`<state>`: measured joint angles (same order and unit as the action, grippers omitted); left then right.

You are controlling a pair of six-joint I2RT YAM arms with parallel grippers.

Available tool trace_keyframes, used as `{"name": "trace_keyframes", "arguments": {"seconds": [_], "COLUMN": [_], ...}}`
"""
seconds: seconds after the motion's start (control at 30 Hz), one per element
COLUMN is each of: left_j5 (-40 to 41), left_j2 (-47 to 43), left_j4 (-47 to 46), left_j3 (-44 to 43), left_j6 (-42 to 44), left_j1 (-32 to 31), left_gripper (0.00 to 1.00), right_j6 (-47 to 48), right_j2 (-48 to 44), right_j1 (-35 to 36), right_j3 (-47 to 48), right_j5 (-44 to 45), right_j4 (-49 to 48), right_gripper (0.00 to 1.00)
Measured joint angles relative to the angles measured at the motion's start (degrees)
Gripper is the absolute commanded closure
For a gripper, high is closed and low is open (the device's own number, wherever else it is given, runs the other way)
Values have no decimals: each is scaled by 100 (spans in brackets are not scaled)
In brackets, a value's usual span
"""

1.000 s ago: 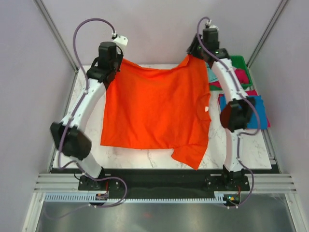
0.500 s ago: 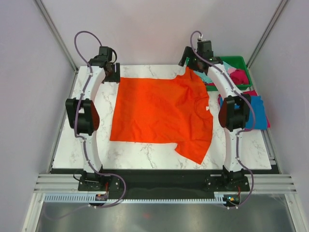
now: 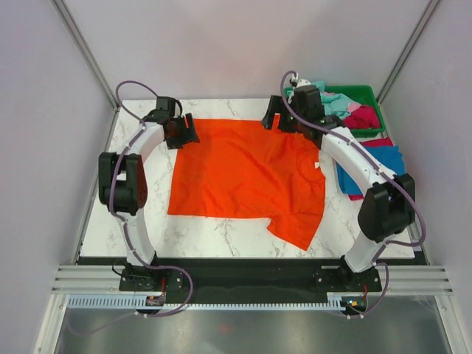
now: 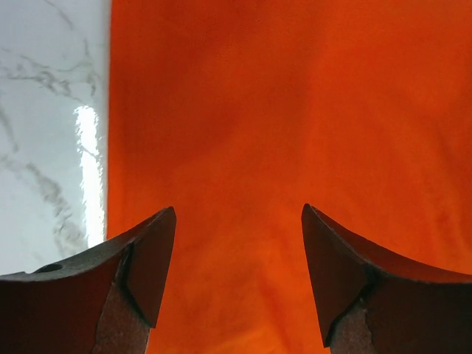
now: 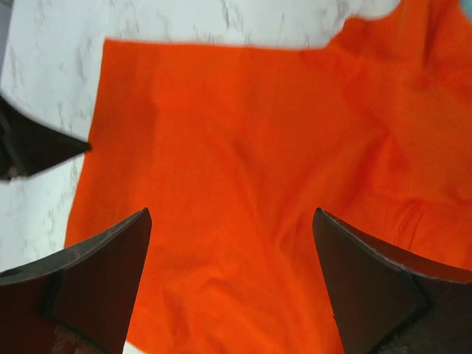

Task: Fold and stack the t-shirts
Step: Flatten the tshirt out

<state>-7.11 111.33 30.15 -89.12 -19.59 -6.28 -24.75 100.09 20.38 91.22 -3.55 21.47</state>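
The bright orange t-shirt [image 3: 247, 173] lies spread flat on the marble table, one sleeve hanging toward the front right. My left gripper [image 3: 190, 133] is open and empty over its far left corner; in the left wrist view [image 4: 238, 221] the orange cloth [image 4: 295, 110] fills the gap between the jaws. My right gripper [image 3: 271, 122] is open and empty over the far right edge; in the right wrist view [image 5: 231, 221] the shirt [image 5: 243, 169] lies below it. A blue t-shirt [image 3: 383, 166] lies folded at the right on a magenta-pink one [image 3: 405, 188].
A green plastic tray [image 3: 369, 96] at the back right holds crumpled teal [image 3: 332, 99] and magenta-pink [image 3: 363, 118] shirts. Bare marble table [image 3: 133, 214] shows left of and in front of the orange shirt. Grey walls enclose the table.
Both grippers have let go of the orange shirt's far corners, which now lie flat. The left gripper moved a little right; the right arm swung so that its elbow is at the right.
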Motion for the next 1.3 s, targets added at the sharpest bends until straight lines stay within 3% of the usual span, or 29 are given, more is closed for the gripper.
{"name": "trace_keyframes", "arguments": {"seconds": [0.2,0.4,0.7,1.1,1.3], "left_j5": [-275,-299,114,173,203], "left_j2": [1305,1609,1698,1698,1679], "left_j4": [-249,-369,-317,-278,-219], "left_j3": [-586,-1152,-1091,-1088,-1110], "left_j6": [-328,-404,-385,-323,-240], "left_j1": [-57,-55,184,1261,1228], "left_gripper": [24,25,26,26,23], "right_j6": [-37,-50,-7,11,13], "right_j2": [-1351,-2337,-2378,-2218,-2140], "right_j1": [369,424,426,426,426], "right_j3": [-1746,-2514,-2667,-2907,-2918], "right_j5": [2,59,205,199,190], "right_j4": [-101,-330,-420,-476,-514], "right_gripper": [2,2,2,2,2]}}
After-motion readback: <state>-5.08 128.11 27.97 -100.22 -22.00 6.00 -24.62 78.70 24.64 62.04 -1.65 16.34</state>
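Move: The t-shirt is spread under my open left hand. The patch of its far left part that I go for lies about 6 cm ahead, 2 cm to the right and some 7 cm below. The shirt's left edge runs roughly 5 cm to this hand's left and about 6 cm ahead, and the shirt's middle is some 12 cm back and 22 cm right. From my right hand that same patch is about 32 cm left, 6 cm ahead and 21 cm below. I lower my left hand about 7 cm while reaching some 6 cm forward, put the open fingertips down on the t-shirt near its left edge, then drag the cloth left, going about 13 cm level along the table with a 15-degree counter-clockwise turn. My right hand, open and empty, draws back about 11 cm above the shirt, then sinks a few centimetres and stays clear of it. ##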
